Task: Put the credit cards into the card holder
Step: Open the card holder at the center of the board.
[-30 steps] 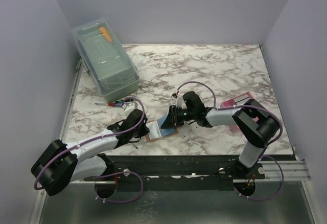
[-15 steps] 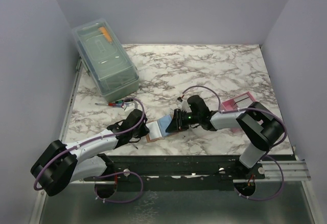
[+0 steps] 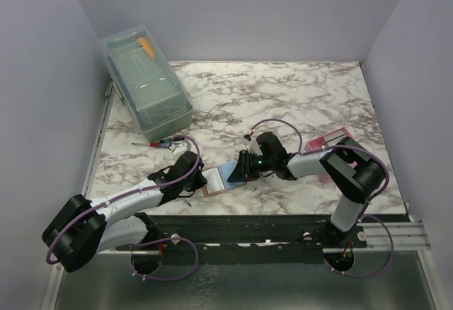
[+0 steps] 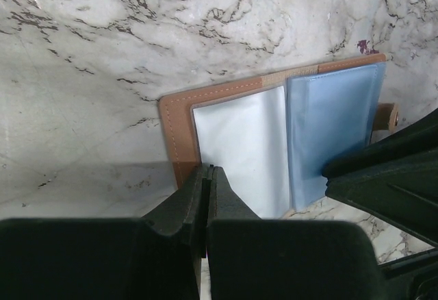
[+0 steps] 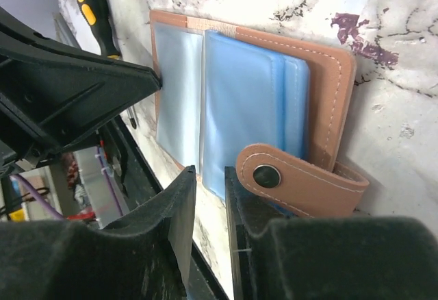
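The card holder (image 3: 221,179) lies open near the table's front edge, tan leather (image 4: 179,118) with a whitish sleeve (image 4: 239,149) and pale blue sleeves (image 5: 239,101). Its snap strap (image 5: 301,180) hangs by my right fingers. My left gripper (image 4: 207,170) is shut, its tips resting on the holder's near left edge. My right gripper (image 5: 211,173) stands slightly open at the blue sleeves' edge, with that edge and table showing between its fingers. No loose credit cards show. I cannot tell whether one sits inside a blue sleeve.
A pink slotted tray (image 3: 331,142) lies behind the right arm. A clear lidded box (image 3: 145,83) stands at the back left. A screwdriver (image 3: 157,142) lies in front of it. The table's front edge (image 3: 248,211) runs just below the holder.
The right gripper has shifted slightly toward the near edge and the raised blue sleeve now lies lower. The left arm has not moved.
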Motion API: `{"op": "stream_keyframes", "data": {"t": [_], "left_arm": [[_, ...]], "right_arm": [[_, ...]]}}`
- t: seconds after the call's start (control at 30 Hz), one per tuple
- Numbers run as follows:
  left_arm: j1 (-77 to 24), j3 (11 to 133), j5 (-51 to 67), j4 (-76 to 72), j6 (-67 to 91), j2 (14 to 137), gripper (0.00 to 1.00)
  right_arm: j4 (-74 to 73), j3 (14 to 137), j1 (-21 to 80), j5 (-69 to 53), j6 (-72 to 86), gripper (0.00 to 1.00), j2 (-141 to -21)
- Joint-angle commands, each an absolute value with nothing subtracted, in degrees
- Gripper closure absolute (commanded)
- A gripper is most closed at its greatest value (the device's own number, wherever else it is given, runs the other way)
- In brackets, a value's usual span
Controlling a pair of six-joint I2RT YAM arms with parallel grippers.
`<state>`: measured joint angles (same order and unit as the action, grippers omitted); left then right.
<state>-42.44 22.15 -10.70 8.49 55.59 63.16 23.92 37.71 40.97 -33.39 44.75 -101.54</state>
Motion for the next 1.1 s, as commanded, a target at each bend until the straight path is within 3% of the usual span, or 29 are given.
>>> {"op": "stream_keyframes", "data": {"t": [0.0, 0.3, 0.5, 0.7, 0.93, 1.07], "left_arm": [[-42.2, 23.0, -8.7, 9.8, 54.3, 62.2, 1.0], [-42.2, 25.5, -6.0, 10.7, 53.0, 59.4, 1.0], [-42.3, 27.7, -3.7, 11.6, 52.9, 56.9, 0.77], [-42.2, 30.4, -1.0, 12.3, 52.8, 55.0, 0.62], [-42.2, 31.7, -0.3, 12.5, 53.1, 54.6, 0.59], [-42.2, 32.8, 0.9, 12.6, 53.6, 53.3, 0.6]], "right_arm": [[14.3, 36.5, 41.0, -23.4, 39.5, 0.71, -100.1], [7.5, 42.4, 41.0, -25.7, 38.1, 0.69, -93.4], [5.0, 45.0, 41.4, -26.6, 38.0, 0.68, -92.2], [4.8, 46.1, 41.9, -27.8, 38.3, 0.68, -92.0], [7.8, 47.0, 43.7, -29.5, 39.1, 0.68, -95.5], [12.5, 48.6, 47.2, -30.7, 41.7, 0.76, -99.2]]}}
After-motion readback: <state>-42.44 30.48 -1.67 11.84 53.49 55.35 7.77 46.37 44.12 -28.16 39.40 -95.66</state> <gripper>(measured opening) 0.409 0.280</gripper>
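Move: The white sleeve of the open card holder has its middle about 3 cm to the right and 1 cm ahead of the left fingertips, which are on its left edge at table height; the blue sleeve lies some 9 cm right and 4 cm ahead, the screwdriver roughly 9 cm left and 3 cm back. From the right hand, low over the near part of the blue sleeve, that sleeve's middle is about 3 cm ahead, the white one 7 cm left and 2 cm ahead, the clasp flap 4 cm right and 5 cm ahead. The white sleeve's left edge, held down under the closed left fingertips, is let go as the left hand rises about 9 cm and swings some 4 cm right, opening to nearly half and tilting about 15 degrees. The blue sleeve is freed too: the right fingertips, still slightly parted, lift about 4 cm off it, edging forward, then ease back and left at the end. ##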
